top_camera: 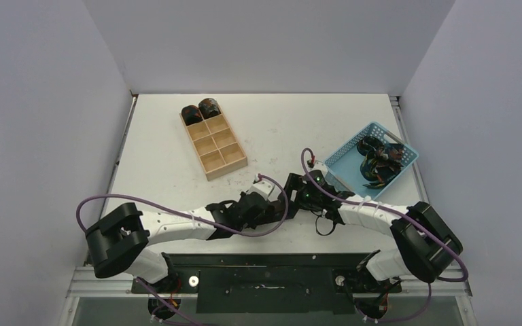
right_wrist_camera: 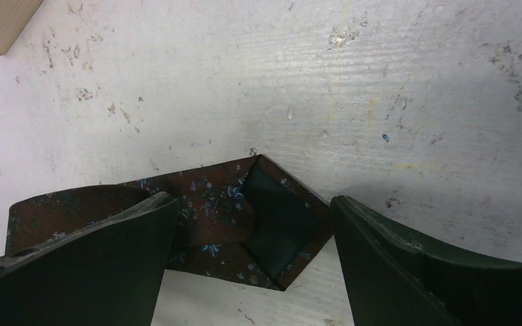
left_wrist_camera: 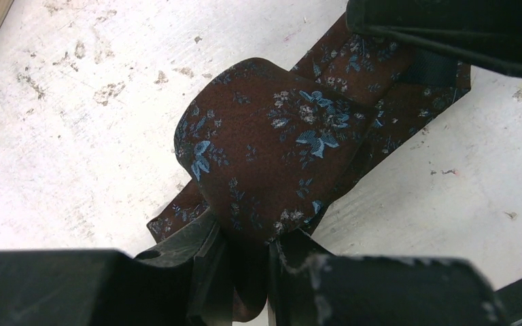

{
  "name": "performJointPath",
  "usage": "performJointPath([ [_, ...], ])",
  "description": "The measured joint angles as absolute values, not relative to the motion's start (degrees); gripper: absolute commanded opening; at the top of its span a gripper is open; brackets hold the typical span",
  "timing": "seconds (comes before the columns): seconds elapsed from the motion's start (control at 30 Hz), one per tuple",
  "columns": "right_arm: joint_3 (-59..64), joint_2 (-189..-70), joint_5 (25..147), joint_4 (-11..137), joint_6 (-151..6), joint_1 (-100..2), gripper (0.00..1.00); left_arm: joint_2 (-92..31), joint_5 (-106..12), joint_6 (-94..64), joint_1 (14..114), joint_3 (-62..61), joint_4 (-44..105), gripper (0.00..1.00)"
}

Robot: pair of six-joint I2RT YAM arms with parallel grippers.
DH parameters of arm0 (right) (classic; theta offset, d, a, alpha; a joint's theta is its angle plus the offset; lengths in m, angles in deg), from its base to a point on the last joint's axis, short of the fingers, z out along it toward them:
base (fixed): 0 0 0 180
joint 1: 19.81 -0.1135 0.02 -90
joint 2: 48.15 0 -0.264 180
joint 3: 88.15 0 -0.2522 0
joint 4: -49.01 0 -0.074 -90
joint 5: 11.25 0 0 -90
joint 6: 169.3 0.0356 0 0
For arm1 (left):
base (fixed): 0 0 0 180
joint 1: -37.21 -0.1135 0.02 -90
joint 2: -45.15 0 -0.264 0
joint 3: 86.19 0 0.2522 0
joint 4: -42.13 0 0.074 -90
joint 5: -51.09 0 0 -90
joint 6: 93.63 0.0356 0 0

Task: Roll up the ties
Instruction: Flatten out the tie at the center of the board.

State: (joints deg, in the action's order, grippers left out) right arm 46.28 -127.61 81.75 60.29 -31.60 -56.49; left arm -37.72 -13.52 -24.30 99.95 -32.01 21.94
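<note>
A brown tie (left_wrist_camera: 272, 149) with small blue flowers lies on the white table, one end folded over into a raised loop. My left gripper (left_wrist_camera: 248, 272) is shut on the near edge of that loop, with fabric pinched between its fingers. The tie's pointed end (right_wrist_camera: 265, 210) lies flat with its dark lining showing, and my right gripper (right_wrist_camera: 251, 238) stands open over it, one finger on either side. In the top view both grippers, left (top_camera: 265, 204) and right (top_camera: 300, 191), meet at the table's middle front and hide this tie. Two rolled ties (top_camera: 200, 111) sit in the tray's far compartments.
The tan wooden tray (top_camera: 219, 151) lies at the back left of the centre. A light blue basket (top_camera: 353, 146) at the right holds more dark ties (top_camera: 379, 159). The right gripper's black body (left_wrist_camera: 448, 27) hangs over the tie's far part.
</note>
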Motion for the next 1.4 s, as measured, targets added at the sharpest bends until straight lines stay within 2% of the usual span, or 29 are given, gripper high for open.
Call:
performJointPath([
  [0.2, 47.41, -126.17, 79.26, 60.56, -28.97, -57.41, 0.84, -35.82, -12.74, -26.24, 99.95, -34.54, 23.73, 0.0],
  [0.47, 50.8, -114.04, 72.92, 64.67, -22.61, -59.36, 0.84, -34.51, -11.47, -29.98, 100.02, -37.73, 26.83, 0.0],
  [0.8, 49.08, -123.85, 68.9, 63.51, -16.08, -66.59, 0.8, -33.96, -9.54, -35.03, 100.45, -40.36, 30.55, 0.0],
  [0.9, 47.94, -125.97, 67.92, 62.5, -15.44, -67.25, 0.74, -33.33, -9.15, -35.82, 100.85, -41.05, 31.18, 0.0],
  [1.17, 44.51, -132.77, 64.7, 59.53, -15.77, -67.53, 0.46, -31.17, -8.78, -37.24, 101.7, -44.07, 32.8, 0.0],
  [1.4, 41.64, -139.94, 61.9, 53.13, -17.41, -68.1, 0.44, -27.45, -8.54, -39.03, 102.77, -47.7, 34.99, 0.0],
])
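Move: The tie's pointed end lies under the right hand's open fingers, about 1 cm ahead and 3 cm below. From that hand the wooden tray's middle is some 17 cm ahead and 23 cm left, and the blue basket about 9 cm ahead and 21 cm right. The left hand already pinches the tie; from it the pointed end lies roughly 3 cm ahead, 9 cm right and 4 cm lower. Left hand keeps its pinch, easing 3 cm back-left; right hops back, then reaches forward-left and down, half-closing astride the tip. ##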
